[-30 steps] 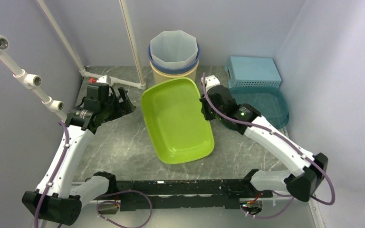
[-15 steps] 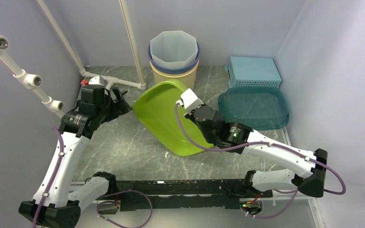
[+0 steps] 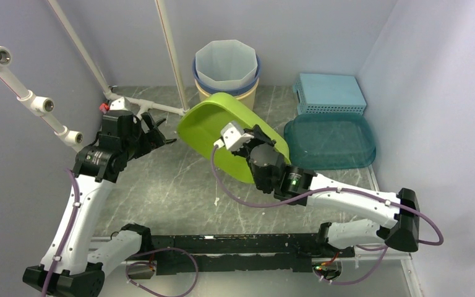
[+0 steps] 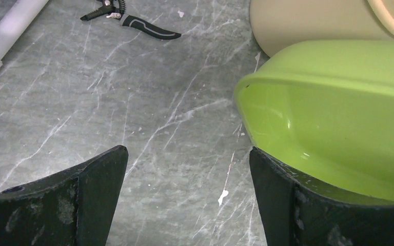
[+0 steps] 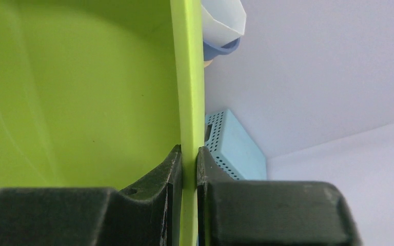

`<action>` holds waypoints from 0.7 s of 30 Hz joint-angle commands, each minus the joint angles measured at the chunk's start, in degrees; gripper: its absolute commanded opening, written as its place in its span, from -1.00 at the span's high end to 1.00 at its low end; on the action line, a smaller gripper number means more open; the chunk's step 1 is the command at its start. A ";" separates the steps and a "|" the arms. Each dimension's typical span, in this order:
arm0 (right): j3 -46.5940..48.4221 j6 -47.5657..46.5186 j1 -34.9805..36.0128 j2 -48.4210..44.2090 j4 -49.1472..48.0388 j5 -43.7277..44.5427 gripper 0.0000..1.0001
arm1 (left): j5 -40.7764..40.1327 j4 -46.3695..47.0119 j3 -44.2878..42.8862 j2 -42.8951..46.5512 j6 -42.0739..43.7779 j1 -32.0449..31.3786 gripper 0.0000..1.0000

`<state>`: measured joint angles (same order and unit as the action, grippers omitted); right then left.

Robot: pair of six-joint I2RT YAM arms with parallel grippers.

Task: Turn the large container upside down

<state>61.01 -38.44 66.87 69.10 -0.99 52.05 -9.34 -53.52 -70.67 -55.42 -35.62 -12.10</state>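
The large container, a lime green oval tub, stands steeply tilted at mid-table, its open side facing left and its base turned up and to the right. My right gripper is shut on its rim; in the right wrist view both fingers pinch the thin green rim, with the container's inside to the left. My left gripper is open just left of the tub. In the left wrist view its jaws stand wide over bare table, the right finger close to the container's edge.
Stacked buckets stand behind the tub. A teal tray and a light blue perforated basket lie at the right. White pipes run along the back left, with pliers on the table near them.
The tub lay flat a second ago. My right gripper has lifted its right rim and swung left, tipping it up onto its left side. The left gripper has shifted slightly up and to the left.
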 commanded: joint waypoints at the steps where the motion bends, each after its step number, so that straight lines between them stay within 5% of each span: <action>1: -2.67 -11.68 2.32 1.46 -13.74 4.56 1.00 | -1.84 0.05 -0.69 1.71 -0.02 -0.12 -0.88; 7: -6.68 -17.74 6.77 3.54 -18.17 4.36 1.00 | -2.72 0.26 -0.65 1.70 -0.40 -0.12 -0.89; 21: -7.02 -5.12 18.77 9.86 -3.88 6.59 1.00 | -4.71 -2.34 -4.70 1.68 1.16 1.87 -0.89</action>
<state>54.72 -53.23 83.29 75.44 -12.40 56.77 -12.10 -55.48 -72.36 -54.83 -35.14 -10.74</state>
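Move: The right hand already pinches the upper rim of the green container, which is tipped on edge in the air. The container's middle lies about 5 cm ahead, 7 cm left and 12 cm below. The beige bucket stands roughly 20 cm ahead, 10 cm left and 20 cm lower; the teal basin some 12 cm ahead, 26 cm right and 30 cm lower. From the open left hand, the container's middle is about 5 cm ahead, 24 cm right and 6 cm below. Its fingers still shut on the container's upper rim, the right hand carries the container left and back towards the robot, about 7 cm each way and away from the beige bucket, sinking some 4 cm. The hand's left side rolls down about 15 degrees, mostly early on, while it swings counter-clockwise by nearly as much. ##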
